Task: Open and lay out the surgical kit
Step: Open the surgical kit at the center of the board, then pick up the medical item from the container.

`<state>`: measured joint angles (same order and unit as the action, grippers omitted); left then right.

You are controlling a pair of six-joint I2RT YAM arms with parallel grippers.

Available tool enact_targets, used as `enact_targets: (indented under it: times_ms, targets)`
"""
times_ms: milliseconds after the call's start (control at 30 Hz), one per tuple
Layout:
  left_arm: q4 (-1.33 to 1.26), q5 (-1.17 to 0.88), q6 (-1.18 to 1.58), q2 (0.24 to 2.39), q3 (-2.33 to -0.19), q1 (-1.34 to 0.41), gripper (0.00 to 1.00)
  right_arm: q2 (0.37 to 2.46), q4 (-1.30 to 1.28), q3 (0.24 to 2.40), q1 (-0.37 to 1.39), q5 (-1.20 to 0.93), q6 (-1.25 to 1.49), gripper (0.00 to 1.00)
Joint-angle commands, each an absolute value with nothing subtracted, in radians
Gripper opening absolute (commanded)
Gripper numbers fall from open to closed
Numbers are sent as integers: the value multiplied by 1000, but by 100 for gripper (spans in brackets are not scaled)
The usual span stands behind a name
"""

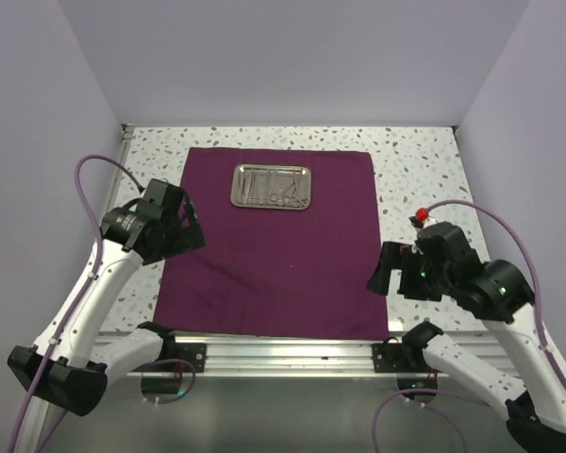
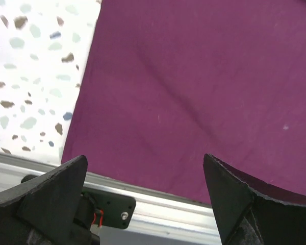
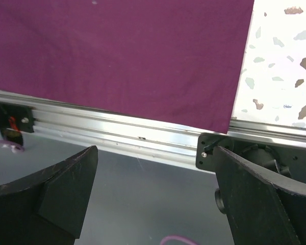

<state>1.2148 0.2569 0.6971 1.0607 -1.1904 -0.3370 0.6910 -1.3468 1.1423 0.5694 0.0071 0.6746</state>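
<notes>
The surgical kit's dark purple cloth (image 1: 264, 274) lies spread flat on the table. The steel tray (image 1: 241, 196) sits on the cloth's far middle, with thin metal instruments (image 1: 281, 187) inside it. My left gripper (image 1: 191, 229) hovers open over the cloth's left edge, and nothing is between its fingers. My right gripper (image 1: 379, 271) hangs open by the cloth's near right corner, also holding nothing. The left wrist view shows the cloth (image 2: 194, 76) beyond the open left gripper (image 2: 145, 157). In the right wrist view the open right gripper (image 3: 155, 148) is past the cloth's near edge (image 3: 117, 46).
A speckled white tabletop (image 1: 415, 160) borders the cloth on the left, right and far sides. An aluminium rail (image 1: 283, 354) runs along the near edge, carrying the arm mounts. White walls close off the back and both sides. Purple cables (image 1: 99, 165) loop from each arm.
</notes>
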Motion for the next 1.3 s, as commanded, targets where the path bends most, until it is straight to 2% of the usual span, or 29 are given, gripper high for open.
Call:
enact_targets:
  times_ms: [0, 133, 300, 467, 500, 567, 600, 700, 833, 1267]
  targets:
    - [1122, 207, 692, 1061, -1144, -342, 100, 828, -1338, 1175, 571, -12, 629, 98]
    - [1008, 166, 618, 1173, -1178, -344, 100, 1011, -1183, 1209, 569, -12, 589, 98]
    - [813, 150, 486, 1432, -1363, -344, 99, 1271, -1111, 1370, 569, 52, 531, 99]
    - [713, 112, 396, 1750, -1603, -345, 90, 1442, -1088, 1508, 569, 71, 514, 97]
    - [706, 109, 387, 1854, -1693, -344, 80, 1489, -1089, 1523, 569, 75, 514, 96]
    - [715, 124, 379, 1957, -1796, -344, 71, 1528, -1117, 1566, 571, 96, 518, 95]
    - [736, 133, 373, 2053, -1898, -344, 61, 1551, -1124, 1577, 569, 106, 523, 95]
    - [776, 137, 357, 2208, -2067, -344, 48, 1559, -1129, 1586, 568, 123, 545, 94]
    - [792, 141, 350, 2302, -2169, -344, 41, 1560, -1126, 1597, 566, 140, 540, 94]
    - [756, 202, 359, 2319, -2125, -344, 41, 1609, -1135, 1609, 511, 157, 420, 94]
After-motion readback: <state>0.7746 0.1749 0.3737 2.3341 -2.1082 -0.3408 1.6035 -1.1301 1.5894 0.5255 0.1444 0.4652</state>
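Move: The tweezers at the left end of the tray lie some 32 cm ahead of the left hand, 13 cm to its right and about 17 cm below. From them, the tray's middle is 6 cm farther right and level, the scissors about 11 cm right and 3 cm nearer. From the right hand, the tray's middle is roughly 42 cm ahead, 25 cm left and 20 cm below, the scissors 39 cm ahead and 19 cm left. The left hand reaches forward about 32 cm over the opened cloth, bearing right and sinking as it arrives above the tweezers, turning some 20 degrees clockwise while its fingers narrow from wide open to less than half, with nothing gripped. The right hand also swings forward, around 20 cm, and somewhat left over the cloth towards the tray, dipping a little and rolling its left side down, fingers still open and empty. ##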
